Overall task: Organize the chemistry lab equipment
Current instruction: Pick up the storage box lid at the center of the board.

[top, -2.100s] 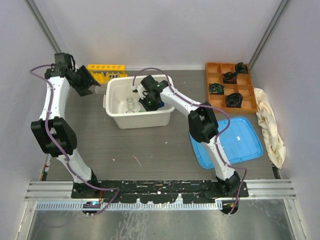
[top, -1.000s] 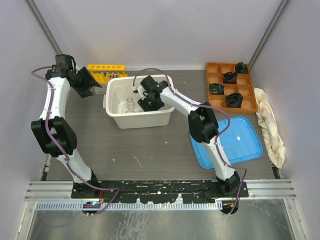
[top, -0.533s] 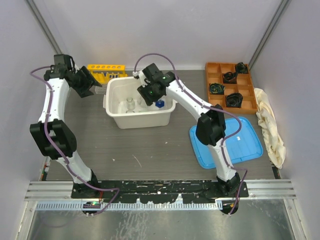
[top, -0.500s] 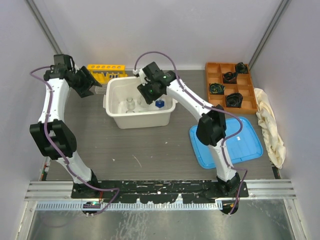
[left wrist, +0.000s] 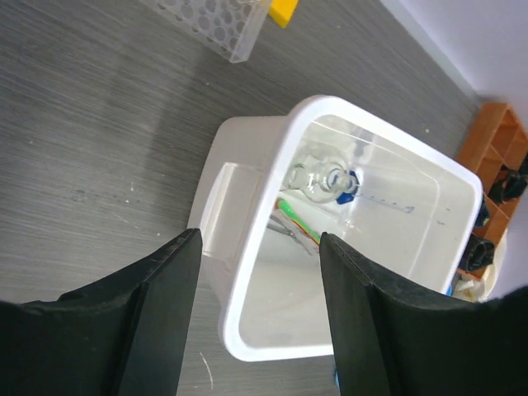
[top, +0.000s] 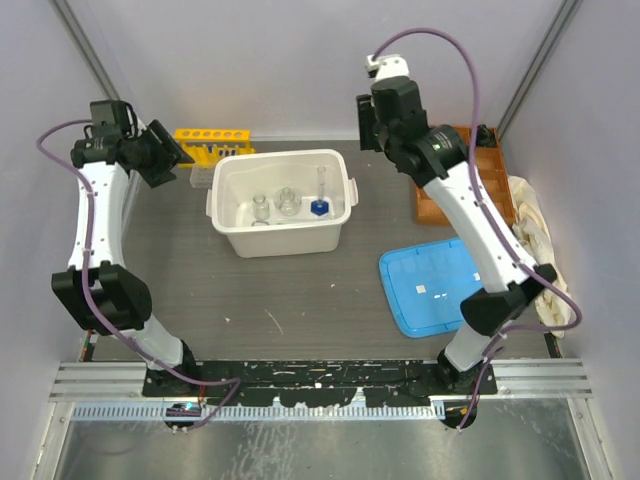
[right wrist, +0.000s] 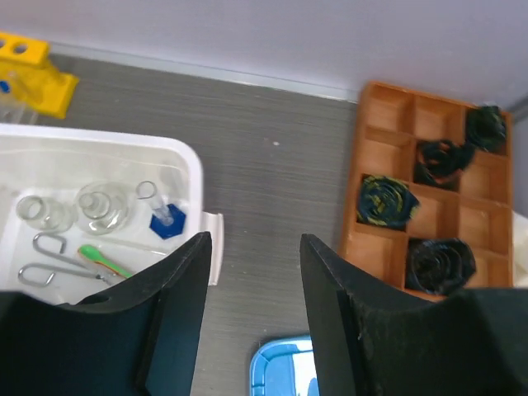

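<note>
A white bin (top: pixel 225 215) holds two clear flasks (top: pixel 287 200), a blue-based cylinder (top: pixel 319 205) standing upright, metal tongs (right wrist: pixel 41 256) and a green spatula (right wrist: pixel 103 260). Behind the bin stand the yellow rack (top: pixel 213 143) and, beside it, the clear plastic rack (top: pixel 203 177). My left gripper (top: pixel 178 152) hovers left of the bin, open and empty (left wrist: pixel 257 238). My right gripper (top: pixel 368 128) is raised high, to the right of the bin, open with nothing between its fingers (right wrist: pixel 254 241).
An orange compartment tray (top: pixel 478 195) with black objects sits at the back right, partly behind my right arm. A blue lid (top: pixel 450 285) lies on the table at the front right. A cream cloth (top: pixel 540 235) is bunched along the right edge.
My right arm has lifted out of the bin and swung up and to the right, leaving the cylinder standing inside. The left arm has drawn back slightly to the left.
</note>
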`<action>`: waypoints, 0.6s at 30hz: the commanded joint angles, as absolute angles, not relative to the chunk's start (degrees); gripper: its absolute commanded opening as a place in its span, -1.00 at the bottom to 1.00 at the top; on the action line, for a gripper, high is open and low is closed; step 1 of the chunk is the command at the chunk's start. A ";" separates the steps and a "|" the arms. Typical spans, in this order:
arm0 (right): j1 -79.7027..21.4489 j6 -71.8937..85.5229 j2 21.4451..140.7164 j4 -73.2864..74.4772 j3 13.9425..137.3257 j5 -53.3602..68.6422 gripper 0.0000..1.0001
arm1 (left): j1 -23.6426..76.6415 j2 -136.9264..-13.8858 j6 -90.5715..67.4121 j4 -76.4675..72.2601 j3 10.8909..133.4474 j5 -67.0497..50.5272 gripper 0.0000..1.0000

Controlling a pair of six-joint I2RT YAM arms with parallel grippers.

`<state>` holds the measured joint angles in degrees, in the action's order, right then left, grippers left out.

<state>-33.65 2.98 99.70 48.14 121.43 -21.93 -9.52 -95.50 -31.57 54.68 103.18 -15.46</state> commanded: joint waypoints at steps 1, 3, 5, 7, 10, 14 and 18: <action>-33.40 10.55 94.30 53.76 114.99 -33.71 0.06 | -7.28 -90.00 -31.77 50.79 101.98 -19.41 0.21; -33.37 13.13 91.81 56.34 110.90 -32.57 0.05 | -4.24 -87.88 -31.98 48.75 99.32 -19.59 0.20; -33.40 15.95 89.37 58.08 105.56 -29.36 0.04 | -0.62 -85.05 -32.35 45.73 95.70 -19.56 0.20; -33.40 18.30 86.83 58.76 99.62 -24.85 0.01 | 3.72 -81.96 -33.98 41.57 91.17 -19.82 0.20; -33.39 21.62 82.15 58.28 91.21 -18.57 -0.01 | 8.79 -78.40 -34.89 38.56 86.65 -20.96 0.20; -33.40 25.40 74.12 55.35 78.48 -14.16 -0.01 | 14.40 -74.40 -34.16 38.32 82.06 -22.41 0.20; -33.45 28.20 66.41 51.98 64.57 -13.04 0.00 | 20.36 -66.84 -33.41 37.64 75.05 -19.66 0.21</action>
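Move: The storage box lid, flat on the table, lies about 21 cm back from the right hand, 23 cm to its right and 36 cm below. The white storage box stands some 27 cm to that hand's left, about level with it and 32 cm lower. The orange divided tray is about 9 cm farther out and 32 cm to its right, 36 cm down. From the left hand, the lid is roughly 72 cm to the right, 21 cm back and 26 cm below. The storage box lid's left edge is where the empty right hand heads: after a brief sideways start it sinks about 19 cm while drawing back and drifting right, tipping some 30 degrees further down, fingers still parted. The left hand, also empty and open, sweeps right and back over the white box's near part, turning clockwise. ##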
